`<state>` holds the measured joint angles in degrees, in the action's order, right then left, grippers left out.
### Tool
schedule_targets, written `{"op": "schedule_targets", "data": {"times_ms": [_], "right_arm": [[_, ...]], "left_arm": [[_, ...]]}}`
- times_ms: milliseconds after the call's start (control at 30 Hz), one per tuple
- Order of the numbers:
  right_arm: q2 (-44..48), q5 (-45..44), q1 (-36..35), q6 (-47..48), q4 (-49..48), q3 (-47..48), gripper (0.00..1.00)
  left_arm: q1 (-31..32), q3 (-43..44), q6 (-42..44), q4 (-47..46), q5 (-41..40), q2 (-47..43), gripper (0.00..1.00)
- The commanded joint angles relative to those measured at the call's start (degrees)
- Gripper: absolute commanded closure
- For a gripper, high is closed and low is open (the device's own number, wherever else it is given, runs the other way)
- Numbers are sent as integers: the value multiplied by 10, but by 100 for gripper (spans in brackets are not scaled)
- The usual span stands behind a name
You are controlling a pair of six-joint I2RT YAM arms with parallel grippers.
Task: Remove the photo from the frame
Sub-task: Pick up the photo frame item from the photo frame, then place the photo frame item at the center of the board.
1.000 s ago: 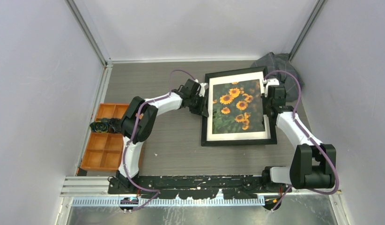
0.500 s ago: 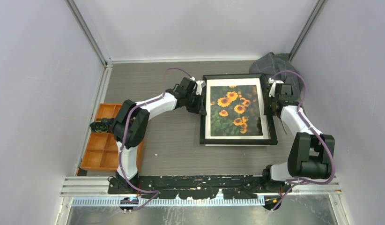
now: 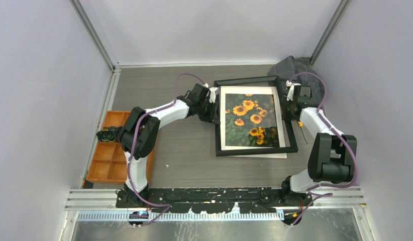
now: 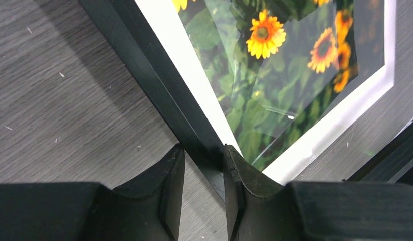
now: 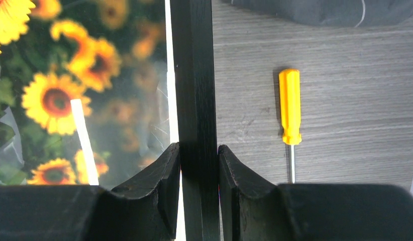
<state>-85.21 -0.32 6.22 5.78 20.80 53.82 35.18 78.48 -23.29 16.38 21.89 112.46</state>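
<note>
The frame (image 3: 292,131) has a thin black border and hangs slightly askew over the table, held on both sides. My left gripper (image 3: 214,107) is shut on its left bar (image 4: 159,85), which runs slantwise between the fingers (image 4: 170,191). On the opposite side, my right gripper (image 3: 289,107) is shut on the right bar (image 5: 194,75), pinched squarely between its pads (image 5: 167,186). The photo (image 3: 248,119) of sunflowers shows through the opening (image 4: 275,75) (image 5: 69,95). The white mat (image 3: 260,155) around it pokes out below the frame's near bar.
An orange-handled screwdriver (image 5: 290,105) lies on the table just right of the frame (image 3: 301,125). A grey cloth (image 3: 296,67) sits in the back right corner. An orange compartment tray (image 3: 112,163) with a dark object (image 3: 108,134) on it stands at the left wall.
Both grippers have tilted the frame, left side up and right side down, and turned it. The white mat's near edge now shows under the near bar.
</note>
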Motion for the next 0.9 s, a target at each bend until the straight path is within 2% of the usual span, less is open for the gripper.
{"op": "schedule_targets", "data": {"times_ms": [0,233,500,667,867], "right_arm": [[-3,47,-32,-34,-75,48,96],[13,40,-102,-63,-67,65,97],[24,64,-174,-121,-73,70,96],[-4,63,-226,-142,-90,70,96],[-78,63,-254,-187,-90,115,98]], "left_arm": [[17,30,50,-36,66,-22,100],[-40,33,129,30,68,-65,100],[-113,-26,223,114,62,-118,100],[-156,-52,263,151,45,-133,100],[-207,-63,284,163,33,-133,100]]}}
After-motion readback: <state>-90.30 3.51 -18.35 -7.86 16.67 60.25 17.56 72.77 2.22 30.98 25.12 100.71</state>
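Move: Both grippers already hold the raised frame by opposite side bars, the left one on its left bar, the right one on its right. The photo lies loose below, its middle about 17 cm right of the left hand, 1 cm back and 5 cm down, and from the right hand some 16 cm left and 2 cm back. The bare table to clear onto is centred roughly 13 cm left of the left hand and 1 cm back; the screwdriver sits about 8 cm right of the right hand and 7 cm back. Sweep the frame left off the photo with both arms: carry the right gripper about 19 cm left, rising slightly and turning roughly 15 degrees counter-clockwise, and keep its pinch on the right bar. Take the left gripper about 15 cm left too, away from the photo, up a few centimetres and partly down again; midway its fingers run fully shut, its hold on the left bar ended. ##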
